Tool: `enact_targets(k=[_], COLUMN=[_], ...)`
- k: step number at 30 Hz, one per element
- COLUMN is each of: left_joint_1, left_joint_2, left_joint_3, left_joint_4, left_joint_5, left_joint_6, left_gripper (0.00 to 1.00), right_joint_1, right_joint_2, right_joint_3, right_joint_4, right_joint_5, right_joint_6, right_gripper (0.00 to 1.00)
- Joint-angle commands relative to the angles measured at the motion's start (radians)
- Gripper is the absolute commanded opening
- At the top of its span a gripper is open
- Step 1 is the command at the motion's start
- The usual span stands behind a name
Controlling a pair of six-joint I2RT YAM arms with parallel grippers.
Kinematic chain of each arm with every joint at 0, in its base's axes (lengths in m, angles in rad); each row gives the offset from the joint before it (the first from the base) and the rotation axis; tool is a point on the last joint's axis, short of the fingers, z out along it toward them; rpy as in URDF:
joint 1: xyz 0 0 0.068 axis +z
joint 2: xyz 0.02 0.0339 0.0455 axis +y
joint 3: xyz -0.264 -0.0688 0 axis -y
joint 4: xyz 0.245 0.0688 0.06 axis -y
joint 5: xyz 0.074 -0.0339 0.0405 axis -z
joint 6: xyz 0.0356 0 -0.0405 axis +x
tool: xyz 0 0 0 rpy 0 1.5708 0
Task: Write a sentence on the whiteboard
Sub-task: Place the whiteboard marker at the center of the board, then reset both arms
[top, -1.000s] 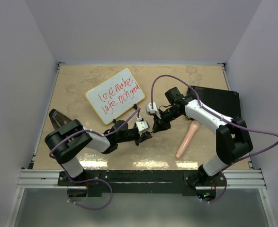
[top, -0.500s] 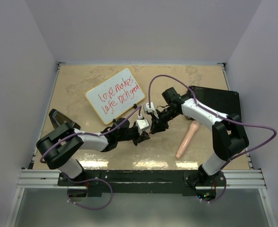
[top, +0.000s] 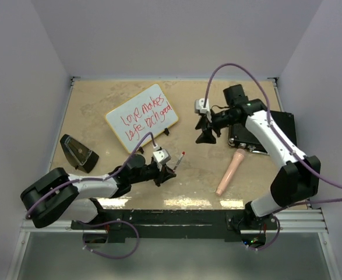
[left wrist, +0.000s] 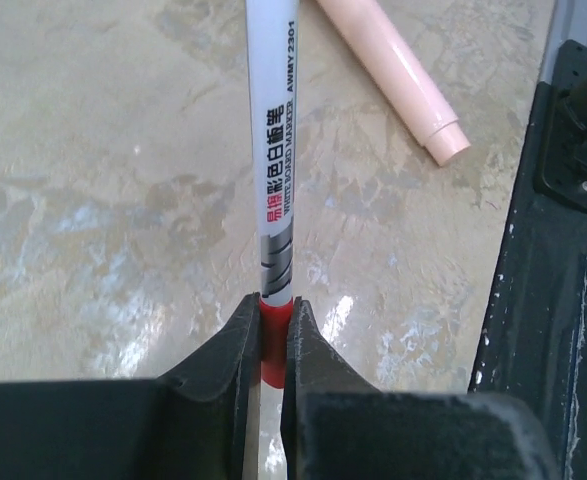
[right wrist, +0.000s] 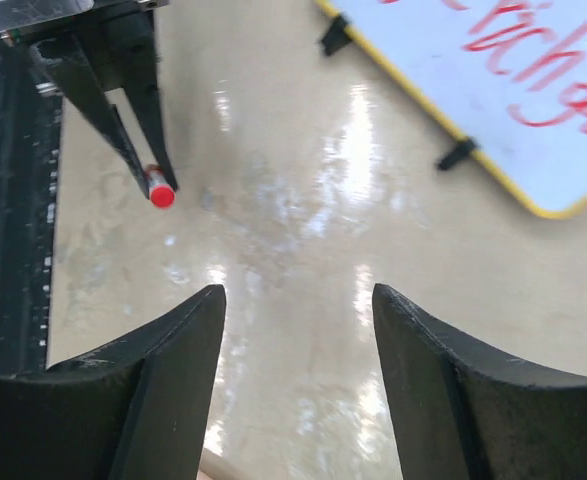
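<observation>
The whiteboard (top: 141,117) lies tilted at the back left, yellow-rimmed, with the red handwritten sentence (top: 147,115) in two lines across it. Its corner (right wrist: 473,60) and some red letters of the sentence (right wrist: 533,70) show in the right wrist view. My left gripper (top: 171,170) is shut on the red end of a white marker (left wrist: 276,150), whose far red tip (top: 183,154) points away to the right. My right gripper (top: 205,138) hangs open and empty above the table, right of the board and apart from the marker; its jaws (right wrist: 298,295) stand wide over bare tabletop.
A pink pen-like stick (top: 231,171) lies right of centre. A black rectangular case (top: 267,131) sits under the right arm at the right edge. A dark wedge-shaped object (top: 78,153) rests at the left. The black base rail (left wrist: 563,250) runs along the near edge.
My right gripper has opened and drawn back up and to the right, away from the marker. The left arm has pulled slightly toward the near edge, keeping the marker.
</observation>
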Motion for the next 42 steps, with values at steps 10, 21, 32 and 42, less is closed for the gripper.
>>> enact_targets(k=[10, 21, 32, 42], left_joint_1=[0.006, 0.018, 0.21, 0.583], left_joint_2=[0.142, 0.414, -0.269, -0.369], left_joint_3=[0.498, 0.749, 0.585, 0.787], left_joint_4=[-0.96, -1.1, -0.783, -1.004], left_joint_5=[-0.348, -0.415, -0.151, 0.018], left_joint_6=[-0.134, -0.054, -0.113, -0.104], left_gripper=[0.02, 0.42, 0.99, 1.0], right_joint_1=[-0.126, -0.215, -0.273, -0.287], right_joint_2=[-0.322, -0.426, -0.552, -0.697], right_joint_3=[-0.221, -0.272, -0.306, -0.261], right_joint_4=[0.292, 0.296, 0.362, 0.64], right_joint_5=[0.048, 0.035, 0.178, 0.552], right_joint_6=[0.217, 0.224, 0.381, 0.83], right_gripper=[0.66, 0.67, 0.7, 0.99])
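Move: Ahead of the left hand, which still holds the marker by its red cap, the bare table spot for it lies about 8 cm forward, 2 cm left and 7 cm down. The whiteboard's middle is some 27 cm forward and 15 cm left of that hand, 3 cm lower; the pink cylinder is about 5 cm forward, 25 cm right and 5 cm below. From the empty right hand the spot is roughly 13 cm left, 3 cm back and 18 cm down. Carrying the marker forward about 8 cm and down 6 towards the bare table before the whiteboard, the left hand tips its fingers down some 40 degrees, turning slightly counter-clockwise, opens and lets go, then rises fast, swinging left. The right hand, already empty, withdraws right and up about 13 cm each, turning clockwise and opening wider. ##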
